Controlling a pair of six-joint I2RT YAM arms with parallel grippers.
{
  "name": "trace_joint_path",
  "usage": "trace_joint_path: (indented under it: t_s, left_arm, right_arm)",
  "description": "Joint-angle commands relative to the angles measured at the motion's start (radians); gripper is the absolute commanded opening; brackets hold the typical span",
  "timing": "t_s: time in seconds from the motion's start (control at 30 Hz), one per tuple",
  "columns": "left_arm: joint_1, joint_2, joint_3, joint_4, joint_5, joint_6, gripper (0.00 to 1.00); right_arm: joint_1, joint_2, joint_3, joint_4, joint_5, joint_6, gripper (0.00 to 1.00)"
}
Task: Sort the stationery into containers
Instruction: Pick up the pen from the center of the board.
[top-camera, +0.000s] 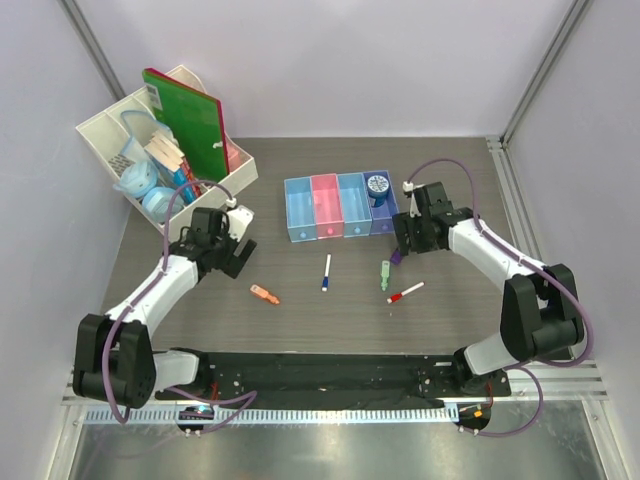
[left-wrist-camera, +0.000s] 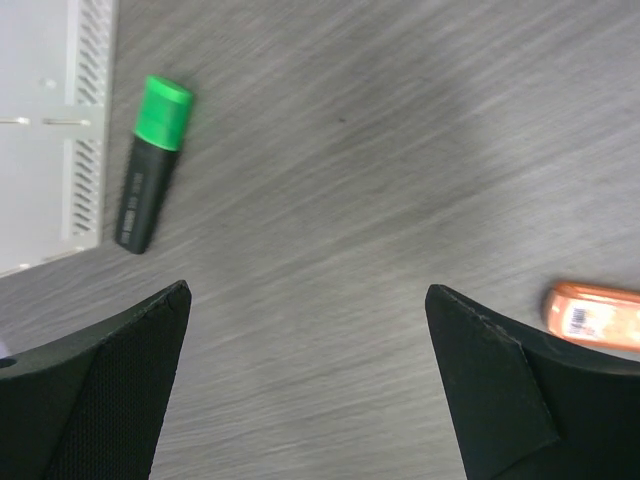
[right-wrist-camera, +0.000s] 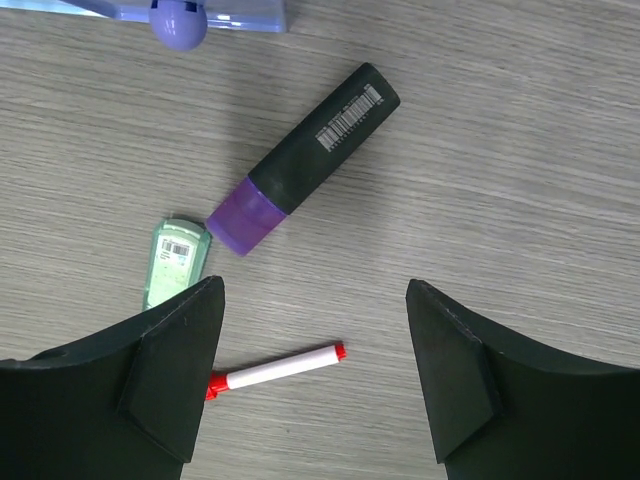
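The containers (top-camera: 338, 206) stand as a joined row of blue, pink, blue and purple bins at mid table. On the table lie an orange marker (top-camera: 265, 294), a blue-white pen (top-camera: 326, 272), a pale green stubby piece (top-camera: 384, 275) and a red-white pen (top-camera: 405, 292). My left gripper (top-camera: 240, 260) hangs open over bare table, between a green-black marker (left-wrist-camera: 152, 165) and the orange marker (left-wrist-camera: 592, 315). My right gripper (right-wrist-camera: 315, 295) is open above the table, empty. Just beyond its tips lies the purple-black marker (right-wrist-camera: 305, 160), with the red-white pen (right-wrist-camera: 275, 368) by its left finger.
A big white desk organiser (top-camera: 110, 135) at the back left holds a green notebook (top-camera: 185, 125) and pale blue lidded pots (top-camera: 150, 190). A round blue object (top-camera: 377, 185) sits in the purple bin. The organiser's wall (left-wrist-camera: 50, 130) is close on the left gripper's left.
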Motion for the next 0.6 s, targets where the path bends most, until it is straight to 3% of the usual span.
trace_joint_path:
  t_s: [0.0, 0.17, 0.4, 0.57]
  left_arm:
    - [0.014, -0.009, -0.004, 0.113, -0.09, 0.069, 1.0]
    - [0.08, 0.042, 0.008, 0.13, -0.035, 0.157, 1.0]
    - [0.268, 0.165, 0.083, 0.08, 0.18, 0.266, 1.0]
    - [0.309, 0.229, 0.101, 0.104, 0.239, 0.332, 1.0]
  right_arm:
    - [0.024, 0.002, -0.007, 0.086, -0.016, 0.05, 0.78]
    - [0.047, 0.024, -0.026, 0.129, -0.015, 0.066, 0.78]
    - [0.09, 0.086, -0.052, 0.167, 0.049, 0.073, 0.78]
    - [0.108, 0.125, -0.043, 0.187, 0.071, 0.077, 0.78]
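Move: My left hand's green-and-black highlighter lies about 9 cm ahead, 9 left and 7 below; the white box's near edge stands 5 cm left of it, the orange highlighter 5 back and 12 right of my left hand. From my right hand the mint pen lies some 7 cm left, 2 back and 7 below, the purple highlighter 6 ahead and 2 left, the red marker 7 back and 1 left. I swing my left hand about 7.5 cm left and some 3 cm forward towards the green-and-black highlighter, sinking nearly 3 cm late on after a slight rise. My right hand eases 3 cm left towards the mint pen, then mostly drops, about 4 cm in all. Both grippers stay open, wrists nearly unturned, touching nothing. ##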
